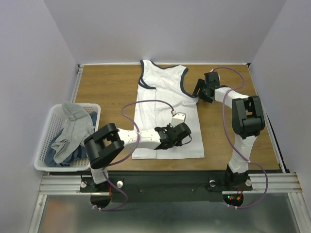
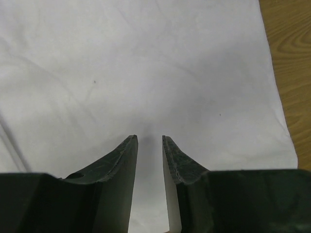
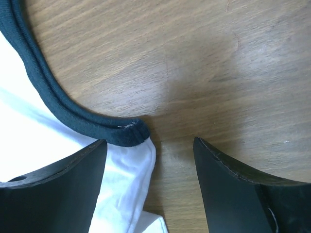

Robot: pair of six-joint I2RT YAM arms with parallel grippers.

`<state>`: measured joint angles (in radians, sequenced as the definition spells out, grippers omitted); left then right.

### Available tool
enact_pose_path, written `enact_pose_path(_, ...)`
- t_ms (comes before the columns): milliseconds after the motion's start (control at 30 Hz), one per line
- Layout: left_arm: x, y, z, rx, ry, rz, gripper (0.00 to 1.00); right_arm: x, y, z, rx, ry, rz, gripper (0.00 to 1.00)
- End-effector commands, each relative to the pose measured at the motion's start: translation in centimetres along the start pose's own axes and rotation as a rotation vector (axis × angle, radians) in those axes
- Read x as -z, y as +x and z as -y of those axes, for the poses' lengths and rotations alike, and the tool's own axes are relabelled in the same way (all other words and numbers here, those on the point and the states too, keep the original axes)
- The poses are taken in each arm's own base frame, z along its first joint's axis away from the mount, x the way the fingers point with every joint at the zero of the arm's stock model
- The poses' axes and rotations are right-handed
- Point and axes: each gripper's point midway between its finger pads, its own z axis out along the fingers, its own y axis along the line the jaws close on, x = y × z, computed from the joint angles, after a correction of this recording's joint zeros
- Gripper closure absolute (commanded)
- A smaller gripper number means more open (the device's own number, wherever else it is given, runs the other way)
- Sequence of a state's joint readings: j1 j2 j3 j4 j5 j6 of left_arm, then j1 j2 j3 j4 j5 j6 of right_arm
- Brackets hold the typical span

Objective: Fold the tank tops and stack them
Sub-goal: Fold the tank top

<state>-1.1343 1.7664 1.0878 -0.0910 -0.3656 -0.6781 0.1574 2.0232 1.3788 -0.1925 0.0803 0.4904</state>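
A white tank top [image 1: 165, 111] with navy edging lies flat in the middle of the table, straps at the far side. My left gripper [image 1: 183, 136] hovers over its lower right part, close to the hem. In the left wrist view the left gripper [image 2: 149, 138] has its jaws a narrow gap apart above smooth white cloth [image 2: 146, 73], with nothing pinched between them. My right gripper [image 1: 199, 92] sits at the top's right armhole. Seen from the right wrist, the right gripper [image 3: 150, 143] stands wide open astride the end of the navy edge [image 3: 124, 133]. Grey tank tops [image 1: 73, 131] lie crumpled in the basket.
A white lattice basket [image 1: 46, 145] stands at the table's left edge, next to the left arm's base. Bare wood [image 1: 107, 87] shows to the left of the white top and at its right [image 3: 218, 73]. White walls close in the table on three sides.
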Motion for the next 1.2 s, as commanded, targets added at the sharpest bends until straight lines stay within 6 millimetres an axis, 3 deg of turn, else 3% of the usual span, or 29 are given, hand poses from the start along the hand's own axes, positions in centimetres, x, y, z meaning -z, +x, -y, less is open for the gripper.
enact_pose_path(0,0.9,0.5,0.8,0.017,-0.045,0.044,0.62,1.8,-1.9,-0.6,0.002,-0.030,0.050,0.23)
enact_pose_path(167,1.4,5.4,1.1,-0.041,-0.077,-0.043,0.62,1.6,-1.6,-0.4,0.007,-0.023,0.044,0.23)
enact_pose_path(367,2.1,10.3,-0.5,-0.049,-0.100,-0.144,0.64,1.6,-1.6,-0.4,0.008,-0.023,0.045,0.22)
enact_pose_path(733,5.5,13.8,-1.5,0.008,-0.050,-0.218,0.65,1.6,-2.5,-0.6,0.017,-0.020,0.066,0.21)
enact_pose_path(1000,7.2,15.6,-2.3,0.025,-0.033,-0.261,0.65,3.3,-3.6,-0.3,0.030,-0.003,0.112,0.21)
enact_pose_path(1167,8.0,16.1,-2.2,0.050,-0.003,-0.273,0.65,4.1,-3.2,0.3,0.018,0.010,0.115,0.21)
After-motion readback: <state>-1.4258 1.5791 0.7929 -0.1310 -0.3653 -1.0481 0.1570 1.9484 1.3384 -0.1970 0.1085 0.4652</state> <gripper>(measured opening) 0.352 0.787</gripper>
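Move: About 7 cm back of the left hand, 1 cm to its right and 4 cm below lies the patch of the tank top's lower body where it comes down. The hem runs some 11 cm back of the hand, with its right corner 12 cm to the hand's right. The fold crease lies about 13 cm to its left, and the table's front edge some 17 cm back. From the right hand, that lower-body patch is roughly 31 cm back, 12 cm left and 1 cm below. Sweeping back towards the base, the left hand sinks about 3.5 cm until its fingertips come down on the tank top's lower body, then drags the cloth level over the table towards its front edge, bearing slightly left. It travels some 14 cm back in all, its opening hardly changed, its fingers tipping about 15 degrees steeper. The right hand, still open, waits by the armhole and finally rises 2 cm. ##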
